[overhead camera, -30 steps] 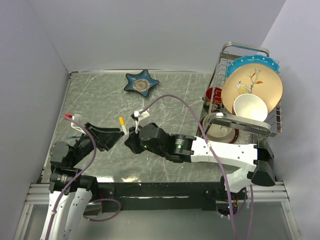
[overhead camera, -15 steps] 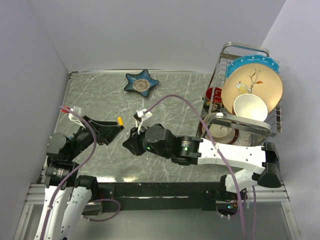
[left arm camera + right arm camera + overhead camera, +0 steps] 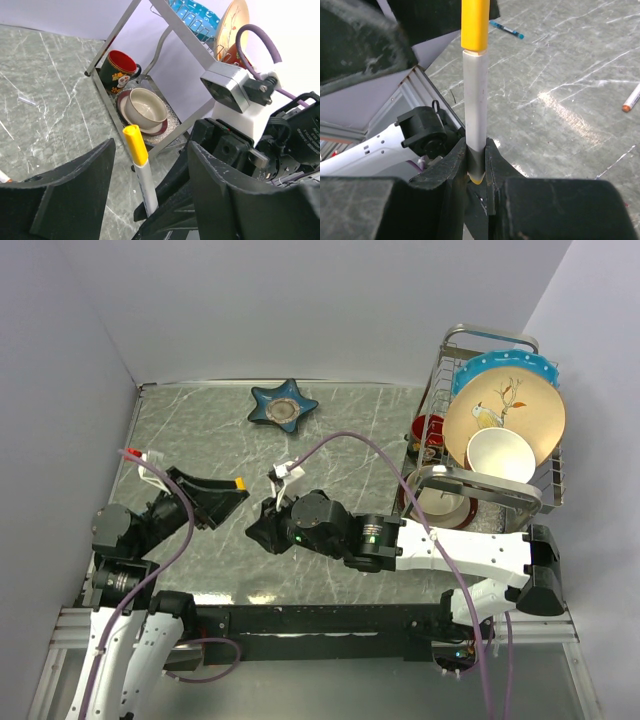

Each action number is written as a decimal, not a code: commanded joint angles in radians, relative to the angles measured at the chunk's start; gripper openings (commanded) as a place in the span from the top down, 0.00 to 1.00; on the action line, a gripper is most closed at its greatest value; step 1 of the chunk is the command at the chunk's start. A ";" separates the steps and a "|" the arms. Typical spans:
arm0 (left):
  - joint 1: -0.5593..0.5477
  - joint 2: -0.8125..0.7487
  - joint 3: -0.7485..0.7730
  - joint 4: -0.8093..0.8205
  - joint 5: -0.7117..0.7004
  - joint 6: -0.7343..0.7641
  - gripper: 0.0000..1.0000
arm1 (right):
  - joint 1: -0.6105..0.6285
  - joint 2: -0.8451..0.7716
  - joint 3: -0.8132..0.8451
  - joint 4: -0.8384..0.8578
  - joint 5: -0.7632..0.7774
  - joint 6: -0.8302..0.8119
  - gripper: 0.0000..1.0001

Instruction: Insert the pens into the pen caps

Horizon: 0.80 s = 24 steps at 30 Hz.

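Note:
My right gripper [image 3: 476,146] is shut on the lower end of a white pen [image 3: 474,100], which it holds upright. A yellow pen cap [image 3: 474,22] sits on the pen's top end. In the left wrist view the same pen [image 3: 147,187] and yellow cap [image 3: 135,145] stand between the fingers of my left gripper [image 3: 150,150]. That gripper is open, with a gap on both sides of the cap. From above, the yellow cap [image 3: 240,483] shows at the tip of the left gripper [image 3: 222,498], with the right gripper [image 3: 262,522] just right of it. Another pen with an orange end [image 3: 631,98] lies on the table.
A dish rack [image 3: 447,360] with plates and a bowl stands at the right; a dark mug [image 3: 117,67] and a cup on a saucer [image 3: 145,107] sit under it. A blue star-shaped dish [image 3: 284,407] lies at the back. A thin blue-tipped stick [image 3: 506,29] lies on the marble table [image 3: 360,440].
My left arm has risen a little, with the pen still between its fingers. The right arm's elbow has shifted right; it still grips the yellow-capped pen.

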 commanded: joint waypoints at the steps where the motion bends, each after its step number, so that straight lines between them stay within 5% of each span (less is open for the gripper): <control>1: 0.000 0.035 0.023 0.054 0.037 -0.006 0.39 | 0.008 -0.044 -0.015 0.045 -0.001 0.006 1.00; 9: 0.000 0.066 0.031 0.085 0.031 -0.005 0.41 | 0.010 -0.050 -0.024 0.052 -0.007 0.006 1.00; 17: 0.000 0.049 -0.013 0.092 0.046 -0.010 0.56 | 0.011 -0.042 -0.023 0.052 -0.010 0.001 1.00; 18: 0.000 0.046 -0.017 0.092 0.052 -0.010 0.59 | 0.011 -0.044 -0.021 0.053 -0.014 0.000 1.00; 22: 0.000 0.032 -0.047 0.118 0.101 -0.042 0.99 | 0.010 -0.048 -0.015 0.065 -0.014 0.001 1.00; 24: 0.000 0.002 -0.084 0.144 0.129 -0.084 0.99 | 0.008 -0.048 0.010 0.068 -0.006 -0.011 1.00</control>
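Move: The yellow cap on the white pen is only about 1 cm ahead of the left hand and roughly 1 cm below it, already between its open fingers. From the right hand, which grips the pen's lower end, the cap is about 5 cm ahead, 2 cm left and 6 cm up. On the table, some 33 cm below the left hand, the blue pen lies about 8 cm ahead and 20 cm left, the orange-ended pen about 14 cm ahead and 6 cm right. Forward and slightly down by about 1 cm, the left hand eases onto the yellow cap and then, staying almost in place, shuts its wide-open fingers until they pinch the upper part of the cap from both sides. The right hand keeps its grip on the white pen and sinks less than 1 cm. ##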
